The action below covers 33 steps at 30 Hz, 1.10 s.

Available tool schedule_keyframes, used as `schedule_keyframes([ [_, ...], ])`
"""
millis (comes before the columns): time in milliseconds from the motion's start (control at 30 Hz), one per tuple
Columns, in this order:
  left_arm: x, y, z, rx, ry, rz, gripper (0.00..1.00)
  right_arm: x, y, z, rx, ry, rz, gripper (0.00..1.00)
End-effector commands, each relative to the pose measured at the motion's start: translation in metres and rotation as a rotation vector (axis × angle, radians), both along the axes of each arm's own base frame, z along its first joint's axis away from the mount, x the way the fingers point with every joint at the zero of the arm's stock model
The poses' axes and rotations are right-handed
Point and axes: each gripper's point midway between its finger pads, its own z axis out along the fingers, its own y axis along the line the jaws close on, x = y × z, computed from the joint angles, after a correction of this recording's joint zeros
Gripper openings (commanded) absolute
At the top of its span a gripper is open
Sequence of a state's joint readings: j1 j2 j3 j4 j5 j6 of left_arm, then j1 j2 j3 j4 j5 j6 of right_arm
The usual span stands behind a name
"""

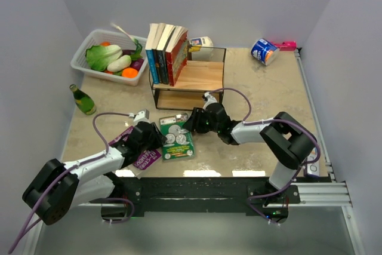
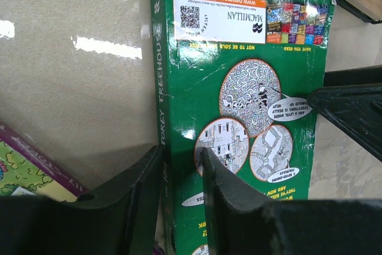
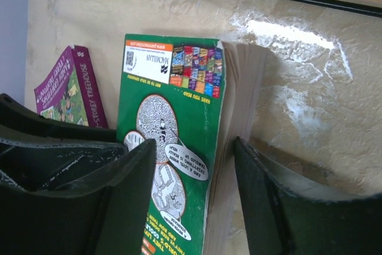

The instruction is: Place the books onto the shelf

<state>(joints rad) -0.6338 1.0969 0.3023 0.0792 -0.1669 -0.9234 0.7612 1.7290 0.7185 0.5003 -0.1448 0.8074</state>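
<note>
A green book [image 1: 177, 138] [image 2: 239, 88] [image 3: 173, 106] lies back cover up on the table in front of the shelf [image 1: 200, 76]. My left gripper [image 1: 158, 138] [image 2: 180, 153] is part open astride the book's spine edge, one finger on the cover and the other outside the spine. My right gripper [image 1: 190, 125] [image 3: 194, 144] stands open astride the cream page edge: one finger over the cover, the other just beyond the pages. A purple book [image 1: 145, 159] [image 3: 68, 91] lies partly under my left arm. Several books [image 1: 167, 52] stand upright on the shelf's top board.
A white basket [image 1: 80, 58] of vegetables sits at the back left, with a green bottle [image 1: 83, 100] in front of it. A white jar [image 1: 200, 42] stands behind the shelf. A blue-and-white tub [image 1: 263, 51] and a pink item [image 1: 286, 45] lie at the back right.
</note>
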Motion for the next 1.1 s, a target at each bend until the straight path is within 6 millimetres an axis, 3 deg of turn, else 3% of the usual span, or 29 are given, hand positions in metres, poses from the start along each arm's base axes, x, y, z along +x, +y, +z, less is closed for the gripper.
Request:
schedule_keyframes([
  [0,-0.004,-0.004,0.000,-0.028,0.001,-0.025,0.36,-0.020,0.033,0.032,0.121,-0.054,0.115,0.41],
  [167,-0.006,-0.003,0.000,-0.033,-0.002,-0.023,0.36,-0.038,0.035,0.030,0.140,-0.046,0.155,0.24],
  [333,-0.007,0.001,0.002,-0.029,-0.007,-0.014,0.36,-0.058,0.038,0.027,0.166,-0.035,0.203,0.00],
  [567,-0.008,0.011,0.017,-0.014,-0.037,0.021,0.40,-0.066,0.020,0.039,0.145,-0.059,0.168,0.00],
  [600,-0.005,0.013,0.027,-0.025,-0.070,0.034,0.44,-0.068,0.014,0.037,0.121,-0.055,0.163,0.00],
  [667,-0.007,0.017,0.032,-0.031,-0.086,0.044,0.49,-0.070,0.006,0.055,0.127,-0.092,0.149,0.00],
  [700,-0.008,0.017,0.040,-0.052,-0.117,0.045,0.57,-0.073,0.000,0.053,0.100,-0.084,0.150,0.00],
  [733,-0.008,0.018,0.044,-0.063,-0.129,0.046,0.62,-0.074,-0.003,0.068,0.115,-0.111,0.149,0.00],
  [767,-0.010,0.017,0.045,-0.076,-0.136,0.037,0.68,-0.075,-0.005,0.070,0.107,-0.115,0.152,0.00],
  [867,-0.015,0.009,0.053,-0.123,-0.164,-0.013,0.75,-0.082,-0.015,0.082,0.099,-0.120,0.151,0.00],
  [1000,-0.025,-0.014,0.063,-0.258,-0.213,-0.128,0.75,-0.088,-0.021,0.104,0.137,-0.134,0.148,0.00],
  [1067,-0.041,-0.025,0.055,-0.333,-0.189,-0.204,0.75,-0.091,-0.022,0.113,0.151,-0.137,0.148,0.00],
])
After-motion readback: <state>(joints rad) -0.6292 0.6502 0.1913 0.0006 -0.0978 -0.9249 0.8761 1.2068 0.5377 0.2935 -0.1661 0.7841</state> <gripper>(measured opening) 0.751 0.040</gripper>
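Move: The green book lies flat between my hands: its middle is about 5 cm left of my right hand and 4 cm back, and some 5 cm to the right of my left hand, level with it lengthwise. Both hands are barely above it. From the right hand the shelf's middle is roughly 16 cm straight ahead and 8 cm higher; the purple book lies about 10 cm left of my left hand and 4 cm back. My right fingers close almost shut on the green book's right-hand page edge, pinching the upper cover with part of the pages, then pull back towards me some 9 cm while rising about 8 cm, with a slight counter-clockwise turn. My left hand stays by the spine at first, drifting a little back and left, then opens wider and lifts about 5 cm, its fingers tipping up some 10 degrees. ##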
